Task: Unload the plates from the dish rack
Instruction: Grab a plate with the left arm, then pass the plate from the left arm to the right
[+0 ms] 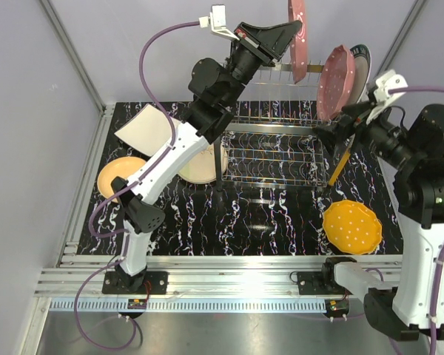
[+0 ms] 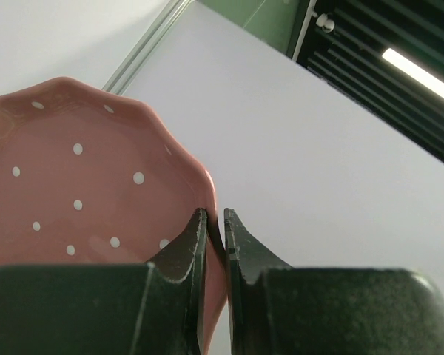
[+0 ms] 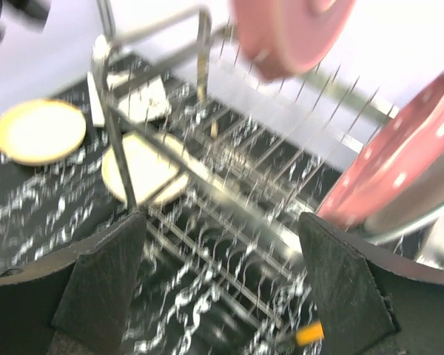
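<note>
My left gripper [image 1: 287, 35] is shut on the rim of a pink polka-dotted plate [image 1: 297, 38] and holds it on edge, high above the chrome wire dish rack [image 1: 274, 151]. The left wrist view shows the jaws [image 2: 214, 223] pinching that plate's scalloped rim [image 2: 74, 177]. A second pink dotted plate [image 1: 337, 80] and a white plate with a dark rim [image 1: 362, 65] stand in the rack's upper right. My right gripper [image 1: 327, 133] is open and empty beside them, over the rack [image 3: 229, 192]. In the blurred right wrist view its jaws [image 3: 222, 288] are wide apart, with the racked pink plate [image 3: 399, 170] at right.
On the table lie an orange dotted plate [image 1: 352, 225] at front right, a white square plate [image 1: 144, 126], a yellow-orange plate [image 1: 118, 176] at left, and a cream plate [image 1: 200, 164] beside the rack's left end. Enclosure walls stand close around.
</note>
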`<state>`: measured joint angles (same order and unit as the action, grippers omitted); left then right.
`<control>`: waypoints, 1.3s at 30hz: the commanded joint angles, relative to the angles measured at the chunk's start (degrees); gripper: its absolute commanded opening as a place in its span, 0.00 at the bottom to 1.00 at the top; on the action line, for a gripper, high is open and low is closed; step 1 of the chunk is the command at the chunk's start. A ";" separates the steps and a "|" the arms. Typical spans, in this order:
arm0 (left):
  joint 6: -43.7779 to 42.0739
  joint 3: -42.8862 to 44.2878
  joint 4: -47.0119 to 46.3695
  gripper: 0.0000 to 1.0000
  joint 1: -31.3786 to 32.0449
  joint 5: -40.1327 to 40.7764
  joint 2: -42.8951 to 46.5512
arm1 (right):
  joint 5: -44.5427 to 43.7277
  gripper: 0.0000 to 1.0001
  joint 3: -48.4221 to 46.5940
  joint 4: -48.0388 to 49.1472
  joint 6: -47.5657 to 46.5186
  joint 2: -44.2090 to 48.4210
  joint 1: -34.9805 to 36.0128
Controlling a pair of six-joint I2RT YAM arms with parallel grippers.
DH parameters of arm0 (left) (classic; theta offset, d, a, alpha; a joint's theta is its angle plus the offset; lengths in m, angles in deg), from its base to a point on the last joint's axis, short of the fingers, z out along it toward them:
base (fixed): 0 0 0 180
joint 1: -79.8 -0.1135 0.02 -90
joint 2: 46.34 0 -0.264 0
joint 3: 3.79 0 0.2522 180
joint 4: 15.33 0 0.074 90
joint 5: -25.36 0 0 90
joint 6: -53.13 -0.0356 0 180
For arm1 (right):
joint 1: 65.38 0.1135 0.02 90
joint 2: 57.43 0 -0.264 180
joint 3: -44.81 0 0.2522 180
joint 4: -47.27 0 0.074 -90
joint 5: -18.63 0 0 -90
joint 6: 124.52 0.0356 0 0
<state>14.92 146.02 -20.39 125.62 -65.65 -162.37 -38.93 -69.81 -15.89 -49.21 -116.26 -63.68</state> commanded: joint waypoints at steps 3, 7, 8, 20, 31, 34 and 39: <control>0.24 1.15 -12.46 0.00 1.02 4.97 6.60 | -0.89 0.91 -9.42 5.72 5.91 -6.46 -0.02; -0.37 1.06 -11.93 0.00 1.72 7.16 6.52 | -1.95 0.92 -11.90 7.57 5.04 -8.76 1.46; -0.64 1.06 -11.67 0.00 1.90 8.21 6.60 | -3.17 0.92 -12.08 7.83 4.60 -9.37 3.04; -1.87 0.53 -10.00 0.00 3.31 13.50 6.69 | -30.38 0.92 -6.29 13.71 -5.51 -9.99 24.75; 0.33 -2.97 -11.05 0.00 3.57 14.46 7.31 | -46.67 0.89 3.82 34.51 -5.78 -11.92 30.29; 1.73 -3.16 -10.97 0.00 3.57 14.38 6.87 | -51.76 0.85 4.80 40.94 -5.61 -14.82 31.09; 2.17 -5.35 -11.05 0.00 3.57 14.81 8.10 | -53.46 0.35 5.14 45.45 -6.13 -17.73 31.09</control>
<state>15.60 139.59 -18.76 128.81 -51.08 -160.47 -89.42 -64.91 20.72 -54.50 -133.48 -33.17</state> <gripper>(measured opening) 0.118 0.432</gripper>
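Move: The lifted pink plate, still pinched by its rim in the left hand, has its middle about 19 cm ahead, 6 cm left and 11 cm above the right hand; from the left hand it is some 7 cm ahead, 2 cm right and 6 cm below. In the rack, the second pink plate stands roughly 20 cm ahead, 6 cm right and 5 cm below the right hand, with the dark-rimmed plate another 5 cm right of it. The hanging pink plate is met at its near, lower rim by the open right hand, which goes forward and up, swings left, then pushes forward again, about 14 cm ahead in all; its fingers tip up and turn some 20 degrees clockwise before closing to under half on either side of the rim. The left hand keeps its pinch, easing slightly up, then down and forward. ##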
